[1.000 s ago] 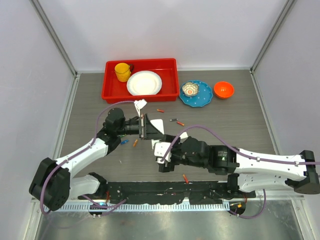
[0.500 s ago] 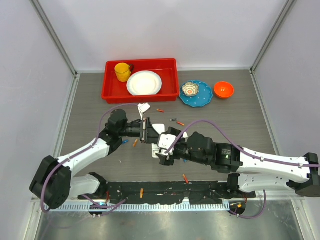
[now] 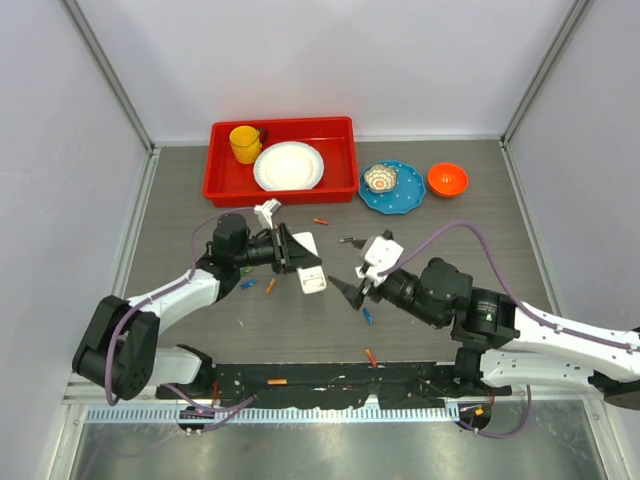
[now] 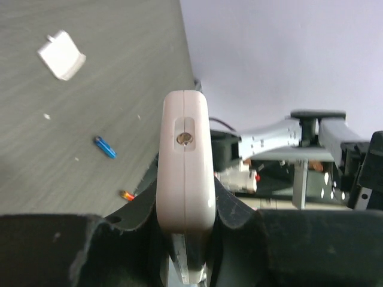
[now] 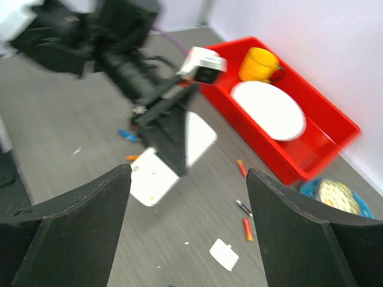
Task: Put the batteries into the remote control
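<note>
My left gripper (image 3: pixel 292 255) is shut on the white remote control (image 3: pixel 309 266) and holds it above the table's middle. The left wrist view shows the remote control (image 4: pixel 185 167) edge-on between the jaws. My right gripper (image 3: pixel 352 290) stands open just right of it, with nothing between its fingers (image 5: pixel 72 227). In the right wrist view the remote control (image 5: pixel 152 179) is crossed by the left finger. Loose batteries lie around: red (image 3: pixel 320 221), dark and orange (image 3: pixel 352 241), blue (image 3: pixel 247 284), orange (image 3: pixel 270 286), blue (image 3: pixel 367 316). A small white cover (image 5: pixel 224 254) lies on the table.
A red tray (image 3: pixel 336 172) at the back holds a yellow cup (image 3: pixel 244 143) and a white plate (image 3: pixel 289 166). A blue plate (image 3: pixel 402 203) with a small bowl and an orange bowl (image 3: pixel 447 179) stand to its right. An orange battery (image 3: pixel 371 356) lies near the arms' base rail.
My right arm has pulled back to the right, away from the remote control, still open. The left gripper has turned slightly with the remote control still in it.
</note>
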Robot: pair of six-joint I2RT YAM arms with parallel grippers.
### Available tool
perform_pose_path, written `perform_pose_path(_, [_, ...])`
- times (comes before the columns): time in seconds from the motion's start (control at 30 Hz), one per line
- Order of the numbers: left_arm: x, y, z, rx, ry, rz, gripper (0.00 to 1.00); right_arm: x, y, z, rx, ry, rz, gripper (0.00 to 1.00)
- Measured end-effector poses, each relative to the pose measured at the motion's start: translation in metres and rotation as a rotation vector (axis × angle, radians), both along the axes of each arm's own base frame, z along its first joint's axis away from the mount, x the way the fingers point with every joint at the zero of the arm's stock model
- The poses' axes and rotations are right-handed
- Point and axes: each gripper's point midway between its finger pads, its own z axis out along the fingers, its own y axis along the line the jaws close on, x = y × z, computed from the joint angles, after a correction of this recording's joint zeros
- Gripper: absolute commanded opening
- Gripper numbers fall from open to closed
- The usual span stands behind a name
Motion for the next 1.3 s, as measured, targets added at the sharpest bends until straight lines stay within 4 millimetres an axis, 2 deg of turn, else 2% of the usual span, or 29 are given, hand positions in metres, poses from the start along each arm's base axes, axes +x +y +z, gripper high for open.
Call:
perform_pose_path(0.07, [0.011,0.007,-0.003,0.011,0.001,0.058,0.0,0.017,-0.011,0.005,0.044,0.024,-0.093,0.83])
perform_pose_path(0.17, [0.017,0.017,-0.002,0.023,-0.011,0.122,0.0,0.056,-0.035,-0.003,0.087,0.096,-0.285,0.83])
perform_pose_path(0.2, [0.017,0.019,0.002,0.023,-0.027,0.133,0.0,0.072,-0.043,-0.01,0.102,0.135,-0.353,0.83])
perform_pose_path(0.3, [0.015,0.025,0.02,0.006,-0.094,0.16,0.0,0.099,-0.062,-0.032,0.148,0.232,-0.489,0.86])
perform_pose_path(0.37, [0.012,0.031,0.029,-0.006,-0.139,0.179,0.0,0.108,-0.072,-0.047,0.191,0.284,-0.549,0.87])
perform_pose_path(0.5, [0.007,0.047,0.027,-0.01,-0.185,0.241,0.0,0.107,-0.074,-0.08,0.208,0.387,-0.52,0.75])
perform_pose_path(0.53, [0.006,0.051,0.026,-0.006,-0.186,0.256,0.0,0.104,-0.068,-0.088,0.184,0.418,-0.486,0.69])
perform_pose_path(0.6, [0.01,0.061,0.023,0.009,-0.178,0.305,0.0,0.093,-0.05,-0.101,0.126,0.477,-0.389,0.68])
perform_pose_path(0.67, [0.019,0.075,0.022,0.026,-0.167,0.369,0.0,0.071,-0.03,-0.12,0.04,0.522,-0.282,0.66])
perform_pose_path(0.73, [0.029,0.089,0.018,0.037,-0.135,0.426,0.0,0.033,-0.005,-0.137,-0.07,0.538,-0.148,0.6])
perform_pose_path(0.87, [0.049,0.106,0.001,0.023,-0.02,0.485,0.0,-0.043,0.034,-0.171,-0.281,0.527,0.104,0.59])
perform_pose_path(0.97, [0.052,0.106,-0.014,-0.009,0.073,0.478,0.0,-0.075,0.048,-0.195,-0.398,0.512,0.196,0.6])
perform_pose_path(1.03, [0.048,0.104,-0.023,-0.025,0.124,0.46,0.0,-0.086,0.056,-0.208,-0.46,0.5,0.23,0.6])
perform_pose_path(1.1, [0.044,0.102,-0.024,-0.041,0.142,0.44,0.0,-0.09,0.065,-0.217,-0.508,0.483,0.254,0.6])
perform_pose_path(1.3, [0.034,0.099,-0.004,-0.067,0.078,0.4,0.0,-0.098,0.101,-0.225,-0.546,0.414,0.348,0.55])
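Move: The orange battery on the black strip below the table edge lies about 14 cm back, 16 cm left and 31 cm below the open right gripper. On the table, a second orange battery is 7 cm ahead and 18 left, a red battery 9 back and 4 right, both equally low. The held remote hangs 6 ahead, 8 left, 13 below. From the left hand the battery on the strip is 21 cm back, 9 left, 18 below. Swing the empty right gripper forward and right about 11 cm, clear of the remote, then sweep it back and left while sinking some 22 cm towards the orange battery on the black strip. Tip its fingers steeply down and narrow them partway. Keep the left grip on the remote and carry it about 10 cm left, turning it some 25 degrees counter-clockwise. ##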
